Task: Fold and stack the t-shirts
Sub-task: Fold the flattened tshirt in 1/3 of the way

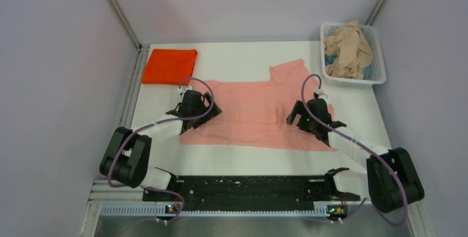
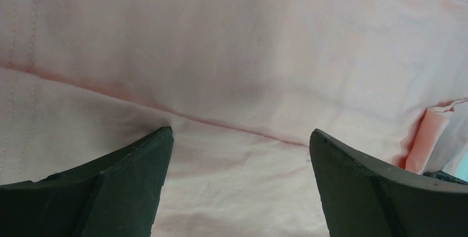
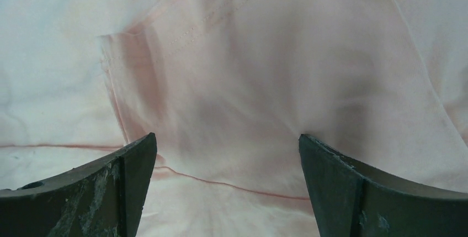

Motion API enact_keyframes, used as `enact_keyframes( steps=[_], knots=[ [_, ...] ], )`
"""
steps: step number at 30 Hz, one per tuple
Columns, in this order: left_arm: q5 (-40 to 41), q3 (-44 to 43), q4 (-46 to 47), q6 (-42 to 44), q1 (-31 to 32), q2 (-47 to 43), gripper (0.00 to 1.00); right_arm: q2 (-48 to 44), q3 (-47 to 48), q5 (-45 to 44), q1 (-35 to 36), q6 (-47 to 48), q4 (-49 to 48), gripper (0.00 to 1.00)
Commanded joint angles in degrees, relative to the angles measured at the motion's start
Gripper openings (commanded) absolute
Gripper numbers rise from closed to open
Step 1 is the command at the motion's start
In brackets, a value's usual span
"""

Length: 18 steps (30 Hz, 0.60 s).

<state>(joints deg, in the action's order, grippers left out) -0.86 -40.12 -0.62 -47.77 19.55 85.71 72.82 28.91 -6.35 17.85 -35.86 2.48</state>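
A salmon-pink t-shirt (image 1: 254, 112) lies spread flat across the middle of the table. My left gripper (image 1: 200, 116) is over its left edge, jaws wide open and tips down on the cloth (image 2: 237, 71), nothing pinched between them. My right gripper (image 1: 301, 120) sits over the shirt's right side, also wide open against the fabric (image 3: 248, 82), where a folded hem edge shows. A bright orange-red t-shirt (image 1: 169, 66) lies folded at the back left. A beige-tan t-shirt (image 1: 347, 49) is bunched in the basket.
The white plastic lattice basket (image 1: 377, 46) stands at the back right corner, with a bit of blue cloth (image 1: 330, 60) under the beige one. Grey walls close in on both sides and the back. A black rail (image 1: 237, 190) runs along the near edge.
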Motion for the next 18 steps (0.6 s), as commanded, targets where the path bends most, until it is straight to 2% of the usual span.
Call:
enact_keyframes(
  steps=[1, 6, 10, 14, 18],
  knots=[
    [5.1, 9.0, -10.1, -5.4, 4.9, -8.6, 0.99, -9.4, -6.9, 0.8, 0.7, -5.1, 15.2, 0.98],
    [6.9, 16.8, -13.7, -10.1, 7.5, -18.4, 0.99, -20.2, -7.5, -2.7, 5.3, -8.6, 26.4, 0.98],
    [6.2, 20.2, -14.6, -11.5, 8.4, -25.6, 0.99, -25.6, -8.0, -3.1, 7.3, -10.5, 30.0, 0.98],
    [9.4, 15.5, -17.7, -8.4, 8.4, -29.3, 0.99, -26.8, -4.5, -5.8, 7.3, -7.3, 30.0, 0.98],
    [16.2, 7.8, -19.2, -5.4, 8.2, -28.5, 0.99, -27.6, 2.1, -10.9, 7.3, -4.4, 28.2, 0.99]
  ],
)
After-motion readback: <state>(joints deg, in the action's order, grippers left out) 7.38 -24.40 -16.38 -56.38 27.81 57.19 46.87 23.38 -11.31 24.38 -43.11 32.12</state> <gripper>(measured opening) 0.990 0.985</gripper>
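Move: Both open hands already rest low on the peach t-shirt, which lies about 2 cm beneath their hand points. From the left hand its middle is level ahead and some 17 cm right, its near edge about 16 cm back, and the folded orange shirt roughly 28 cm ahead and 18 cm left. From the right hand its middle lies some 4 cm ahead and 14 cm left, its near edge about 15 cm back, and the laundry basket some 38 cm ahead and 24 cm right. Fingertips still on the cloth and fingers wide open, both hands drag the t-shirt straight back towards the table's front edge, about 10 cm each and nearly level, easing off towards the end. As they slow, the left hand slips some 2 cm left and the right about as far right, outward over the cloth; the right hand's fingers tip down by some 10 degrees. ##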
